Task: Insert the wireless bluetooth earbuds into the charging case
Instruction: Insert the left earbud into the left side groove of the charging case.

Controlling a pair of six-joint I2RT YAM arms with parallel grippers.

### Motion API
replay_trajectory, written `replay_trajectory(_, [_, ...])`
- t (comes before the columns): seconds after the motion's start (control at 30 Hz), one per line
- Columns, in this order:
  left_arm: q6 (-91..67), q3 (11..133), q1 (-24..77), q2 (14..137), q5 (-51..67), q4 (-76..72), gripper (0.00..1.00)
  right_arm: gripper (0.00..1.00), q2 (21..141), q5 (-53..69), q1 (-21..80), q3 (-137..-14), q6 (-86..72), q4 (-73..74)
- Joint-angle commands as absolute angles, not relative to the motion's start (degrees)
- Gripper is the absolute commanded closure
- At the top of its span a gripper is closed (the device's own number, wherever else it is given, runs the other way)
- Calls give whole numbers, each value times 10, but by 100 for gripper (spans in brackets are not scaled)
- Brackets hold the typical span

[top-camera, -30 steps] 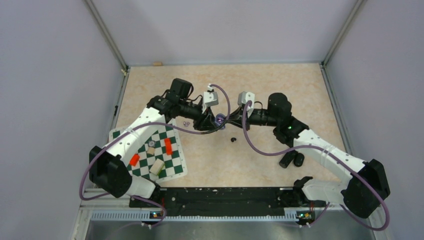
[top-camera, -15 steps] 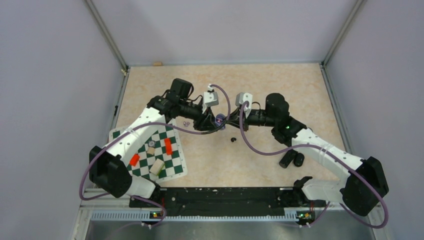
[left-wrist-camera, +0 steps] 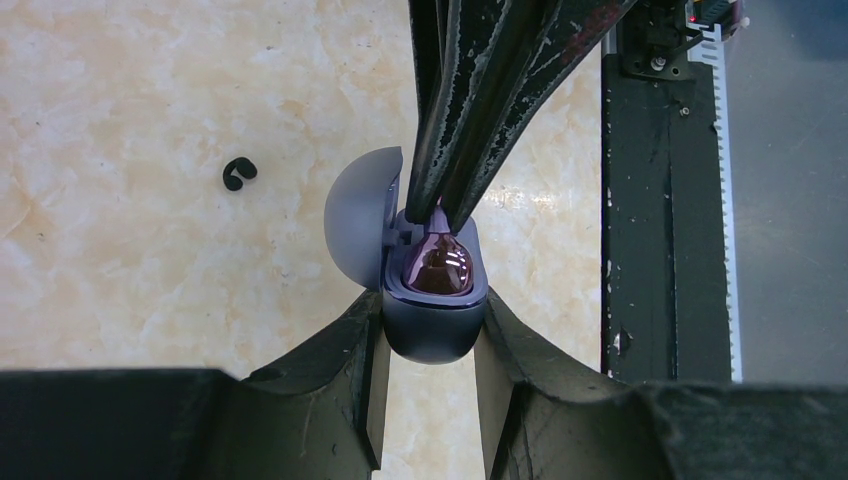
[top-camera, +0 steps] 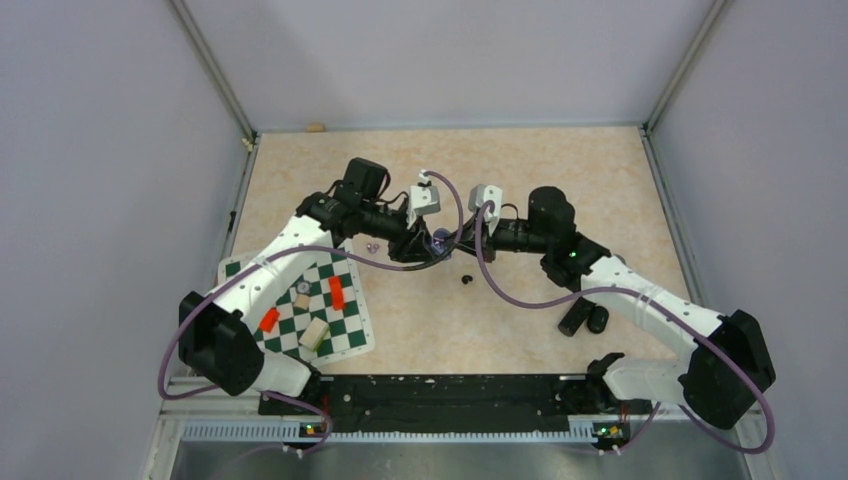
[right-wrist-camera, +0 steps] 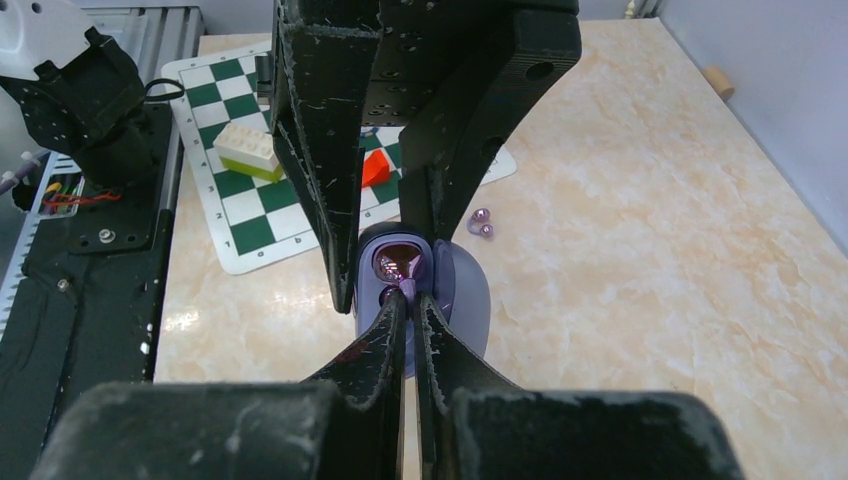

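Note:
My left gripper is shut on the charging case, one finger on each side of its bluish-grey base. The case's lid stands open to the left, and the glossy purple inside shows. My right gripper is shut on a tiny lilac earbud, with its tip at the near end of the case's open cavity. From above, the two grippers meet at the case mid-table. A second earbud lies loose on the table beside the chessboard mat, also seen from above.
A green-and-white chessboard mat at the left carries red blocks and a pale brick. A small black C-shaped piece lies just in front of the case. Two black cylinders lie at the right. A cork-like piece sits at the back wall.
My right arm has shifted a little to the left, toward the case. The left arm and the case have stayed still.

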State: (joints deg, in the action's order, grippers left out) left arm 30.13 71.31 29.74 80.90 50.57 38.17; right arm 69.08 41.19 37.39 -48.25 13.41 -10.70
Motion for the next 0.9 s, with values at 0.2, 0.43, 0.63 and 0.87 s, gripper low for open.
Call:
replay_trajectory(0.2, [309,727,307,806,512,377,100,100,694,413,386,-484,134,-120])
replay_trajectory(0.43, [312,727,309,805,508,379,100,99,692,420,388,-485,132,-119])
replay_trajectory(0.63, [313,726,309,803,508,380,100,77,666,419,388,-495,138,-102])
replay_trajectory(0.87, [313,727,309,805,507,381,100,72,636,427,376,-501,140,-91])
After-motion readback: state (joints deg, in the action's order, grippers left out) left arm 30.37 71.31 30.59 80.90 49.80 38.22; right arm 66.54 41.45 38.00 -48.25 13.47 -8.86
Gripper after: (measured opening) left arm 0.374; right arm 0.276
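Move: My right fingers hold the left earbud by its stem, its head already at the left-end groove of the charging case, whose middle lies about 1 cm to the left and 2 cm below, level fore and aft. My left hand grips that case, middle about 2 cm to its right. On the table some 20 cm below my right hand, a black earbud lies 3 cm right and 4 cm back, and the loose purple pair 18 cm left and 3 cm ahead. I let go of the earbud: after holding my right hand still over the groove, I spread its fingers to a bit over a quarter open, so both tips come off the stem. As they part I draw that hand back about 1 cm, then lift it about 1 cm clear of the case. My left hand stays put and keeps its grip on the case, lid open. ##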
